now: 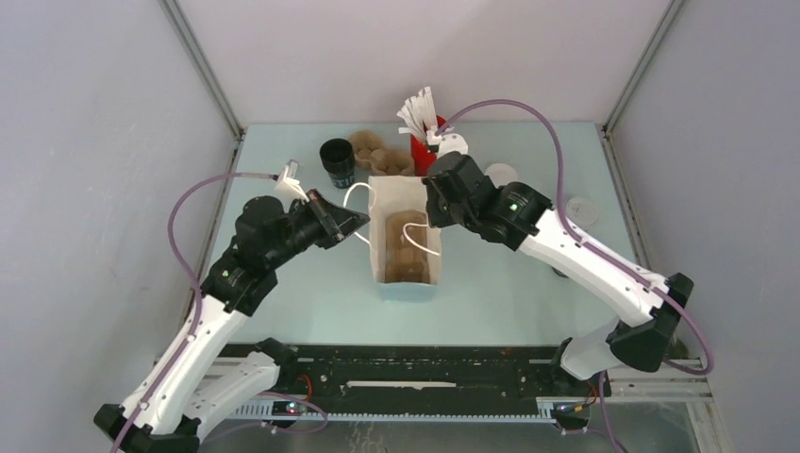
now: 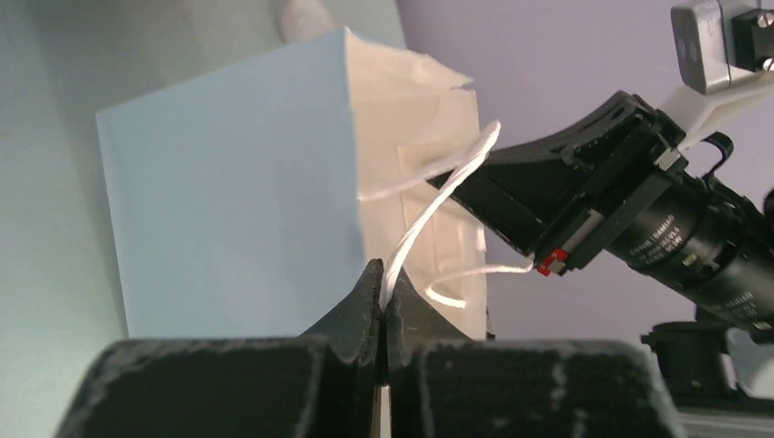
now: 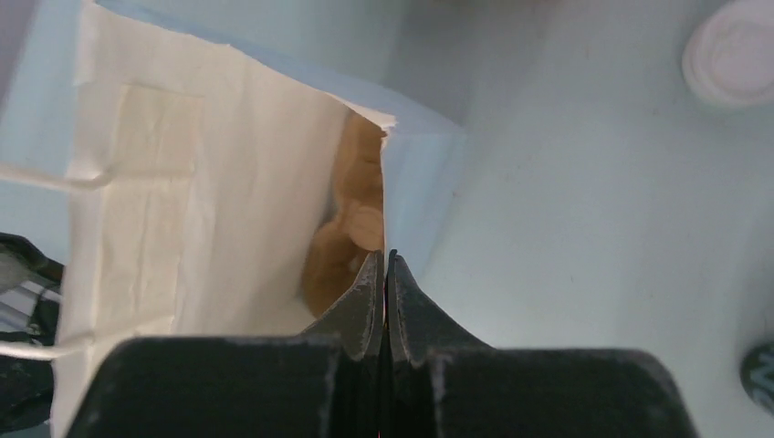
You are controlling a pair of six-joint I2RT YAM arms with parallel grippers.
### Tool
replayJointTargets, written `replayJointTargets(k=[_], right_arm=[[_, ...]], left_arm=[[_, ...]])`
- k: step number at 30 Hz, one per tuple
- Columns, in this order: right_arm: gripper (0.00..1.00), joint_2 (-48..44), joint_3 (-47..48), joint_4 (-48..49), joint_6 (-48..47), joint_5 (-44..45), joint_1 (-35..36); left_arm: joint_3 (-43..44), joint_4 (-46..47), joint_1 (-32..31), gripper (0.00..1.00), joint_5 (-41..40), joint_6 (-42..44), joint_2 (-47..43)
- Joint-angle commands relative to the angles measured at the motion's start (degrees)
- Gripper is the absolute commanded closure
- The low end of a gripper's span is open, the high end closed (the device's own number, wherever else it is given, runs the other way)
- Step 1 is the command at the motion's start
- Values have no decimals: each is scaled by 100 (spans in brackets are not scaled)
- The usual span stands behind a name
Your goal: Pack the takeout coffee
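Note:
An open light blue paper bag (image 1: 381, 247) stands mid-table with a brown cup carrier (image 1: 408, 262) inside. My left gripper (image 1: 357, 224) (image 2: 384, 274) is shut on the bag's white string handle (image 2: 429, 205) at its left side. The right wall of the bag (image 3: 415, 173) runs down between the fingertips of my right gripper (image 1: 432, 215) (image 3: 384, 260), which is shut on that rim. The takeout coffee shows only as a round white lid (image 1: 501, 176) behind my right arm, its cup hidden. A white lid (image 3: 735, 59) also lies right of the bag; I cannot tell if it is the same one.
A lidless black cup (image 1: 337, 159), a brown cardboard carrier (image 1: 377, 154) and a red holder with white sticks (image 1: 422, 127) stand behind the bag. A loose white lid disc (image 1: 582, 209) lies at the right. Grey walls close in both sides.

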Motion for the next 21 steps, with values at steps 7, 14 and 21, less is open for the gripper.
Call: replayJointTargets(k=[7, 14, 21], right_arm=[[100, -803, -567, 1757, -1849, -409, -87], [100, -650, -251, 1215, -2405, -1382, -249], [100, 42, 627, -179, -2839, -2120, -189]], left_arm=[[440, -1035, -37, 34, -390, 745, -693], [2395, -2935, -33, 10, -1782, 1359, -369], [4867, -4021, 10, 9, -1205, 2269, 1699]])
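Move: The left gripper is shut on the left rim of the paper bag by its handle; the bag's middle lies about 7 cm to its right, 1 cm back and 12 cm down. From it the black cup stands some 15 cm ahead and 8 cm left, the spare cup holder 18 cm ahead and 2 cm right. From the right gripper, shut on the right rim, the bag's middle lies 7 cm left, level fore and aft, 12 cm down; the red straw cup stands 18 cm ahead, 1 cm left. Open the left gripper wide to let go of the bag's rim and handle, drawing it back a little and left about 7 cm, then lift it clear, some 13 cm up. Keep the right gripper pinched on the right rim, raise it roughly 4 cm, easing down slightly at the end, and turn it counter-clockwise by more than 20 degrees so the bag swings round with it. ##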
